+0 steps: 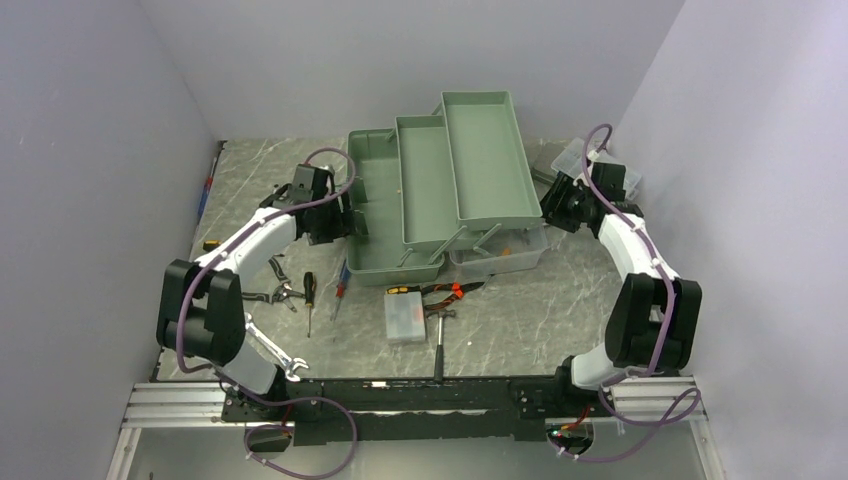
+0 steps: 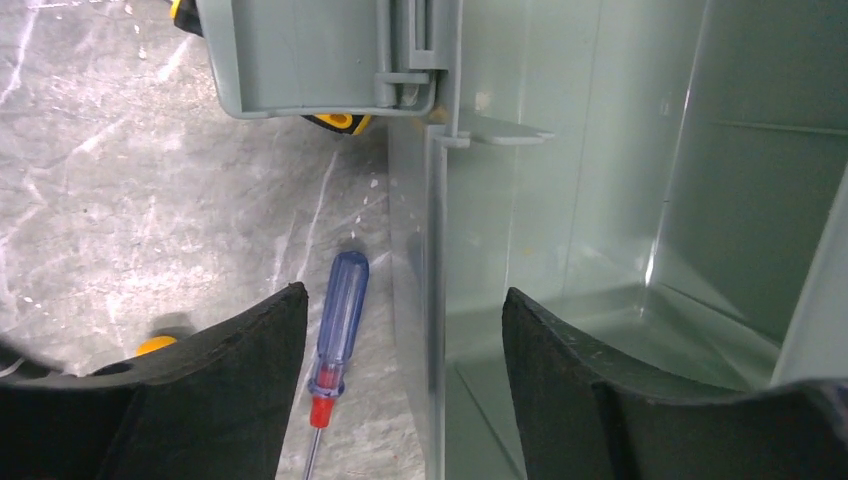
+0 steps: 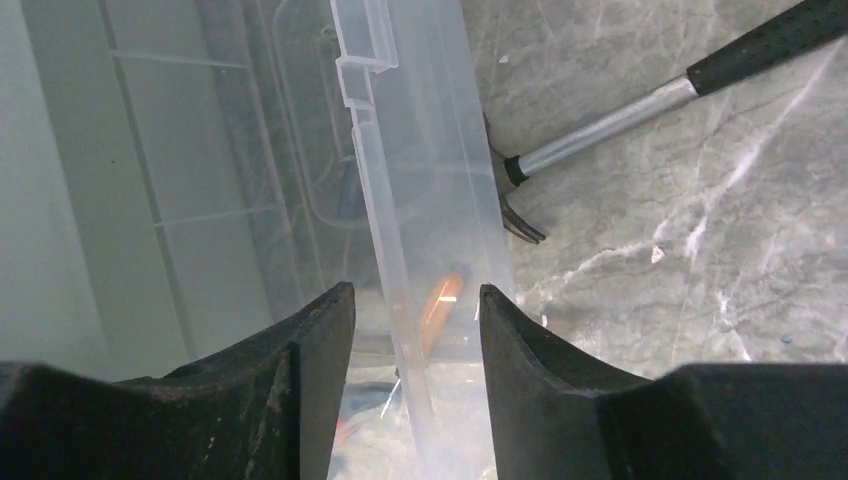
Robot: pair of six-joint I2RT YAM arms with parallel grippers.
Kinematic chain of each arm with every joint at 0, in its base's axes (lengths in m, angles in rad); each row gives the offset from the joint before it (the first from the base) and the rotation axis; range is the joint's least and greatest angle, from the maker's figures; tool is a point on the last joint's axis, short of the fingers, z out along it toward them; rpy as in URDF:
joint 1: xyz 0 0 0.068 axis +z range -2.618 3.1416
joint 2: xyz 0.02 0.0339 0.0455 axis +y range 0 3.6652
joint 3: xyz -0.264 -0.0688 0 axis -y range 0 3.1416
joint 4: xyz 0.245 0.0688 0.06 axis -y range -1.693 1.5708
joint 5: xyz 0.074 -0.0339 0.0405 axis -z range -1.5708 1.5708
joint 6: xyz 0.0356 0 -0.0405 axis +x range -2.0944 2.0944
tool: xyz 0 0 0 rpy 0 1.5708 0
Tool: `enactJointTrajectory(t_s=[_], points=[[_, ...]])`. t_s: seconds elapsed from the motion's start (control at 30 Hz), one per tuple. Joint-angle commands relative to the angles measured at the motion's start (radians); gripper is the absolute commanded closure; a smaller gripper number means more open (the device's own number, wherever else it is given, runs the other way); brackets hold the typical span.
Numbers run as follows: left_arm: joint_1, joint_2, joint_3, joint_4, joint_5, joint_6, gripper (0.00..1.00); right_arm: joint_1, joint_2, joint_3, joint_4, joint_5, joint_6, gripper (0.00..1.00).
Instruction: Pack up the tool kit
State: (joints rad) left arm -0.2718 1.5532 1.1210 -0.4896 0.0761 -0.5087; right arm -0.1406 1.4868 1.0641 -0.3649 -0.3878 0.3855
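Observation:
The tool kit (image 1: 485, 160) is a sage-green box standing open at the back middle, with its trays folded out and a clear part (image 1: 500, 258) at its front right. My left gripper (image 1: 340, 215) is at the box's left end. In the left wrist view it (image 2: 405, 295) stands open astride the green wall (image 2: 432, 300), one finger outside and one inside, with gaps on both sides. My right gripper (image 1: 552, 205) is at the right end. Its jaws (image 3: 415, 290) are open astride the clear wall (image 3: 420, 200) without touching it.
A blue-handled screwdriver (image 2: 340, 310) lies on the table just outside the green wall. A hammer (image 3: 640, 110) lies beside the clear wall. In front of the box are screwdrivers (image 1: 310, 300), a small clear case (image 1: 405, 315), pliers (image 1: 455, 290) and a wrench (image 1: 270, 350). A clear organizer (image 1: 575, 155) sits back right.

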Motion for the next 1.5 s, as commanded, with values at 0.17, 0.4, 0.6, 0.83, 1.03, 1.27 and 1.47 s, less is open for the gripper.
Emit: enactJointTrajectory(t_s=[0.17, 0.4, 0.6, 0.83, 1.03, 1.27, 1.47], points=[[-0.006, 0.061, 0.003, 0.059, 0.071, 0.021, 0.37, 0.073, 0.064, 0.032, 0.034, 0.026, -0.044, 0.65], [-0.006, 0.106, 0.029, 0.079, 0.113, 0.01, 0.98, 0.159, 0.068, 0.165, -0.052, 0.134, -0.08, 1.0], [0.007, 0.123, 0.096, 0.048, 0.12, 0.011, 1.0, 0.261, 0.098, 0.356, -0.098, 0.151, -0.073, 1.0], [0.083, 0.155, 0.122, 0.123, 0.256, -0.046, 1.0, 0.35, 0.22, 0.529, -0.078, 0.092, -0.056, 1.0], [0.122, 0.156, 0.113, 0.116, 0.232, -0.063, 1.0, 0.395, 0.303, 0.595, -0.041, 0.039, -0.045, 1.0], [0.186, 0.031, 0.009, 0.139, 0.144, -0.084, 1.0, 0.447, 0.36, 0.555, 0.055, -0.049, -0.012, 1.0], [0.214, -0.042, -0.01, 0.122, 0.106, -0.086, 1.0, 0.508, 0.408, 0.575, 0.087, -0.087, -0.009, 1.0]])
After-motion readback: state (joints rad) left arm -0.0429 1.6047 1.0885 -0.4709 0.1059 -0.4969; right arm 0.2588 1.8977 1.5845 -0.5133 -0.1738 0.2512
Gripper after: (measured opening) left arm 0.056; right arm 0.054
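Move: The open toolbox's left rim lies about 3 cm below the left gripper and 1 cm to its right; the latch is some 6 cm ahead and 2 cm left. On the table, 14 cm down, the blue screwdriver lies about 8 cm back and 2 cm left, the black screwdriver 8 cm back and 8 cm left. The clear lid's side rim is about 2 cm left of the right gripper and 3 cm below; the claw hammer lies 3 cm ahead, 4 cm right and 15 cm down. Sink the left gripper about 3 cm over the toolbox's left rim and the right one down and left over the clear lid's rim, and close each to pinch its wall. Keeping both pinches, take both hands forward, the right rising some 6 cm from its pinch, then carry the box left, the left hand easing back and the right sinking, both turning counter-clockwise. ##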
